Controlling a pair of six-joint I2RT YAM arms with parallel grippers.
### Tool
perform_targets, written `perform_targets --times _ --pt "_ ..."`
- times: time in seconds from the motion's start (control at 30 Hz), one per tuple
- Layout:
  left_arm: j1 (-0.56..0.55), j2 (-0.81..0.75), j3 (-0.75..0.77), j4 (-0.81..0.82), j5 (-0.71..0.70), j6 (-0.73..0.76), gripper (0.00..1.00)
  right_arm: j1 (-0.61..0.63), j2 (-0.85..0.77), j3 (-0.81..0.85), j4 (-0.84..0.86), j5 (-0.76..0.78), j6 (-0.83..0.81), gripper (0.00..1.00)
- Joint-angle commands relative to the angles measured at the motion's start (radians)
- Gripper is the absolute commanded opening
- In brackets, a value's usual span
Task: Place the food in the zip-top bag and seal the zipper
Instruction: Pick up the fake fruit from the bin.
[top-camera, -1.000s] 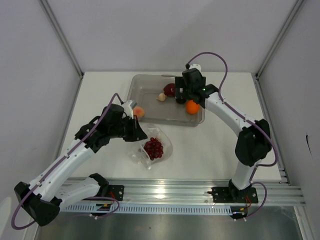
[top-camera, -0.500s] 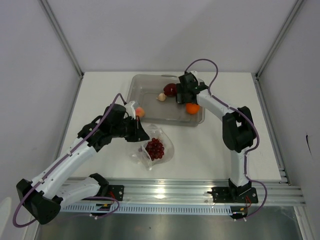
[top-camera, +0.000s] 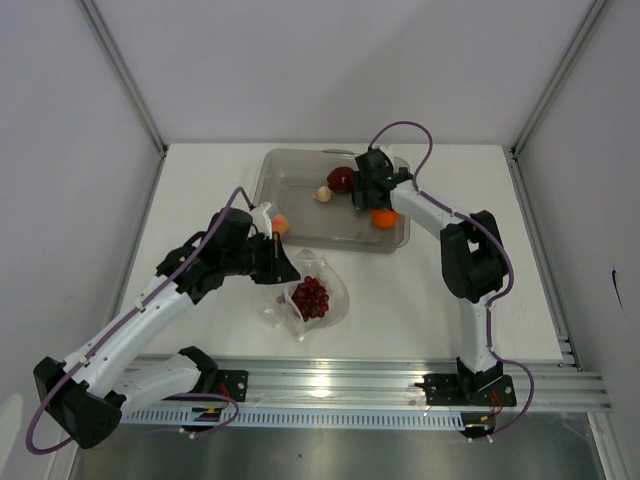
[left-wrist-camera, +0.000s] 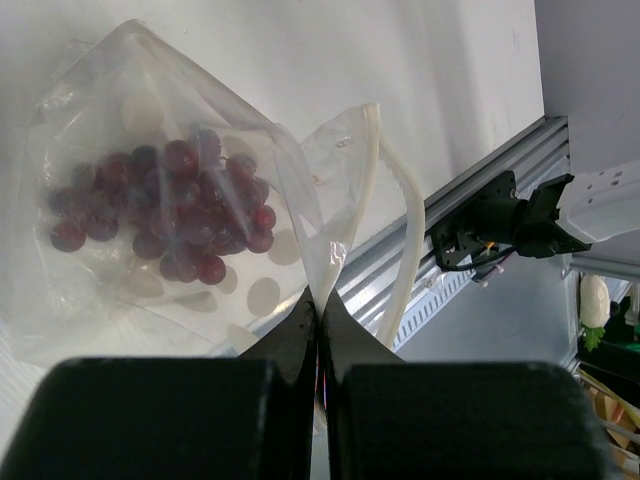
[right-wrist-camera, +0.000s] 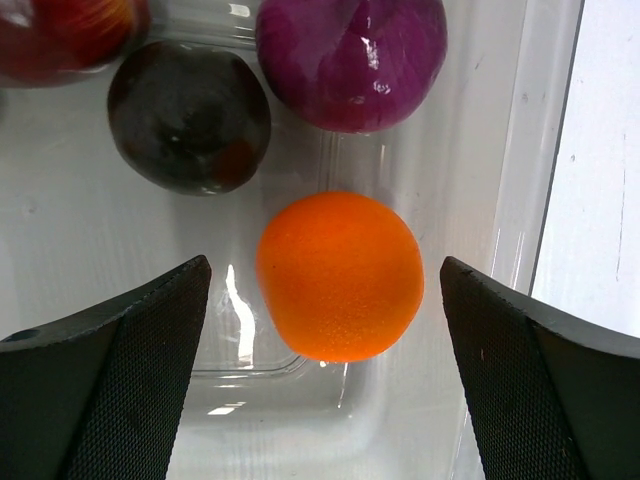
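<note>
The clear zip-top bag (top-camera: 322, 300) lies on the white table with the dark red grape bunch (top-camera: 308, 297) inside it. My left gripper (top-camera: 288, 271) is shut on the bag's mouth edge (left-wrist-camera: 318, 262), and the pale zipper (left-wrist-camera: 408, 240) curls beside it. My right gripper (right-wrist-camera: 323, 268) is open and hangs over the orange (right-wrist-camera: 340, 275), one finger on each side without touching it. The orange (top-camera: 384, 216) sits in the tray's near right corner. Beside it are a purple onion-like ball (right-wrist-camera: 350, 55), a blackish fruit (right-wrist-camera: 190, 115) and a dark red fruit (top-camera: 340, 179).
The translucent grey tray (top-camera: 290, 165) stands at the back of the table and also holds a beige bulb (top-camera: 323, 194). A peach (top-camera: 279, 224) sits at its near left corner, close to my left wrist. An aluminium rail (top-camera: 350, 385) runs along the near edge.
My right arm has folded its elbow inward and its gripper has come down over the orange. The left gripper keeps its hold on the bag with hardly any movement.
</note>
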Motion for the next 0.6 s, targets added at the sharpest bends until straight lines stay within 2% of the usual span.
perform_targets --times 0.0,0.27,0.4,0.47,0.5,0.53,0.57 --pt "0.006 -0.001 -0.004 0.020 0.019 0.015 0.01 -0.005 0.036 -0.002 0.004 0.052 -0.001 0.97" --pt "0.005 -0.004 -0.002 0.017 0.019 0.013 0.00 -0.005 0.034 -0.043 0.012 0.031 0.024 0.96" --pt "0.006 -0.006 -0.004 0.017 0.019 0.013 0.01 -0.010 0.034 -0.058 0.024 -0.002 0.027 0.91" --pt "0.005 -0.006 -0.005 0.015 0.019 0.012 0.00 -0.016 0.034 -0.063 0.033 -0.020 0.024 0.87" --pt "0.007 -0.008 -0.005 0.015 0.019 0.012 0.00 -0.019 0.034 -0.065 0.039 -0.044 0.013 0.77" --pt "0.006 -0.009 -0.005 0.015 0.019 0.012 0.01 -0.019 0.034 -0.065 0.039 -0.045 0.013 0.77" --pt "0.007 -0.008 -0.005 0.017 0.019 0.010 0.01 -0.019 0.033 -0.063 0.041 -0.054 0.010 0.65"
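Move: The orange fake fruit sits nearly under the right hand, about 1 cm nearer the base, 1 cm to its right and 4 cm below. At about the same height, the black fruit lies roughly 4 cm ahead and 5 cm left of that hand. The purple fruit is about 7 cm ahead and 1 cm right. From the left hand, the orange lies some 25 cm ahead, 23 cm right and 16 cm below. The right fingers come onto both sides of the orange and start to close from wide open, still spread about the fruit's width. To get there the hand sinks about 4 cm into the bin, drawing back some 1.5 cm partway through, with the fingers tipping about 5 degrees more steeply down. ##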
